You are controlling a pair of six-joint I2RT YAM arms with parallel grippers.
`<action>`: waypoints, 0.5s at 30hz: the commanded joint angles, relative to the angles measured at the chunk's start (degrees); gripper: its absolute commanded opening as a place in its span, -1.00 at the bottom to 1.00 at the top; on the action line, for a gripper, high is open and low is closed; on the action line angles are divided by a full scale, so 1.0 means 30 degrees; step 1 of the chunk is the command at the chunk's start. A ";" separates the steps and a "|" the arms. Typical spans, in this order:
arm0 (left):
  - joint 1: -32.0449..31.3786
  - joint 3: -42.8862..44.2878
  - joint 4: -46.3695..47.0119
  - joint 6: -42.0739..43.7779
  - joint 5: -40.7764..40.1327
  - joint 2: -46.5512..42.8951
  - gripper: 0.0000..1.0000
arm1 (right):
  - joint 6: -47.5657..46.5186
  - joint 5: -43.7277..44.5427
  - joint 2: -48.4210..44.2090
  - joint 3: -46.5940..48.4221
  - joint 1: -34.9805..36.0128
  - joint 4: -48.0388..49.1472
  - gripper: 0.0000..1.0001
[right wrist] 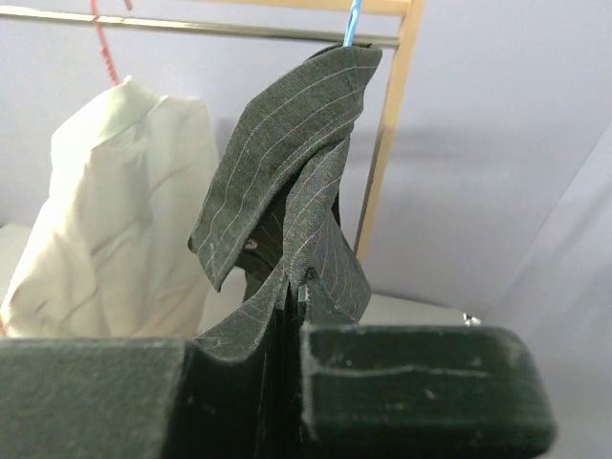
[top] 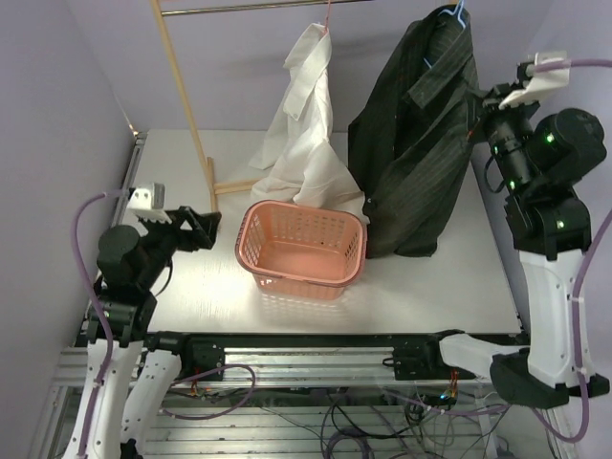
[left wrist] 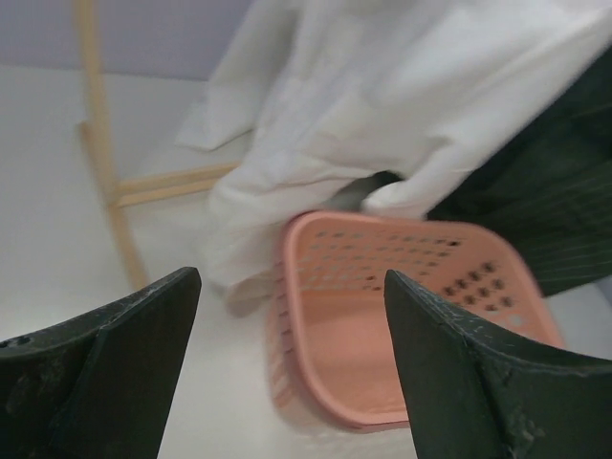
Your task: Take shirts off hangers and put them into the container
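Observation:
The cream-white shirt [top: 304, 134] hangs from a pink hanger [top: 328, 17], its lower part pooled on the table behind the container [top: 301, 282]. The dark pinstriped shirt [top: 411, 163] hangs from a light blue hanger [top: 459, 13] at the right. My right gripper [top: 478, 120] is shut on the dark shirt's edge just below the collar [right wrist: 287, 163]; the cloth runs down between its closed fingers [right wrist: 421, 382]. My left gripper [top: 196, 228] stands open and empty, well above the table on the left. It faces the salmon-pink container [left wrist: 292, 316], which holds nothing.
A wooden rack post [top: 182, 96] slants up to a metal rail [top: 258, 8] that carries both hangers. Its foot [top: 234, 187] lies on the table left of the cream shirt. The table's right edge [top: 492, 249] runs beside the right arm.

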 commanded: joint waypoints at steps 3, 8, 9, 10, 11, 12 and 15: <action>-0.0090 0.4241 0.3870 -0.1790 0.8177 0.3740 0.76 | 0.0867 -0.3768 -0.4084 -0.2694 -0.0071 -0.0544 -1.00; -0.0134 0.6945 0.5970 -0.3221 1.1085 0.6549 0.77 | 0.1188 -0.8345 -0.7446 -0.5085 -0.0056 -0.1375 -1.00; -0.0183 0.7413 0.6342 -0.3516 1.1417 0.7074 0.77 | 0.1344 -0.9054 -0.8042 -0.5468 -0.0059 -0.1421 -1.00; -0.0267 0.7885 0.6700 -0.3824 1.1711 0.7645 0.77 | 0.1565 -0.9707 -0.8644 -0.5915 -0.0060 -0.1328 -1.00; -0.0456 0.8307 0.7078 -0.4067 1.1905 0.8123 0.78 | 0.1725 -1.0162 -0.9206 -0.6305 -0.0056 -0.1273 -1.00; -0.0766 0.8718 0.7279 -0.4204 1.1930 0.8637 0.78 | 0.1946 -1.0446 -0.9753 -0.6745 -0.0056 -0.1094 -1.00; -0.2418 1.0474 0.6716 -0.3542 1.0863 1.0359 0.78 | 0.2179 -1.0562 -1.0856 -0.7482 -0.0061 -0.1362 -1.00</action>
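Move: The dark shirt, its shoulder already pinched in the right fingers, hangs with its middle about 8 cm left, 4 cm ahead of and 15 cm below that hand. The container lies 27 cm left, 2 cm back and 48 cm down; the white shirt 27 cm left, 18 cm ahead, 25 cm down. From the left hand the dark shirt's middle is some 42 cm right, 13 cm ahead and 10 cm up, the container 23 cm right, 7 cm ahead, 24 cm down. The dark shirt is drawn back by its shoulder in the right hand's kept pinch, some 17 cm, drifting a little left and down as that wrist turns nearly 30 degrees counter-clockwise. Meanwhile the left hand, empty and open, climbs about 15 cm and swings 10 cm right towards the shirt, turning clockwise and tipping up slightly. ##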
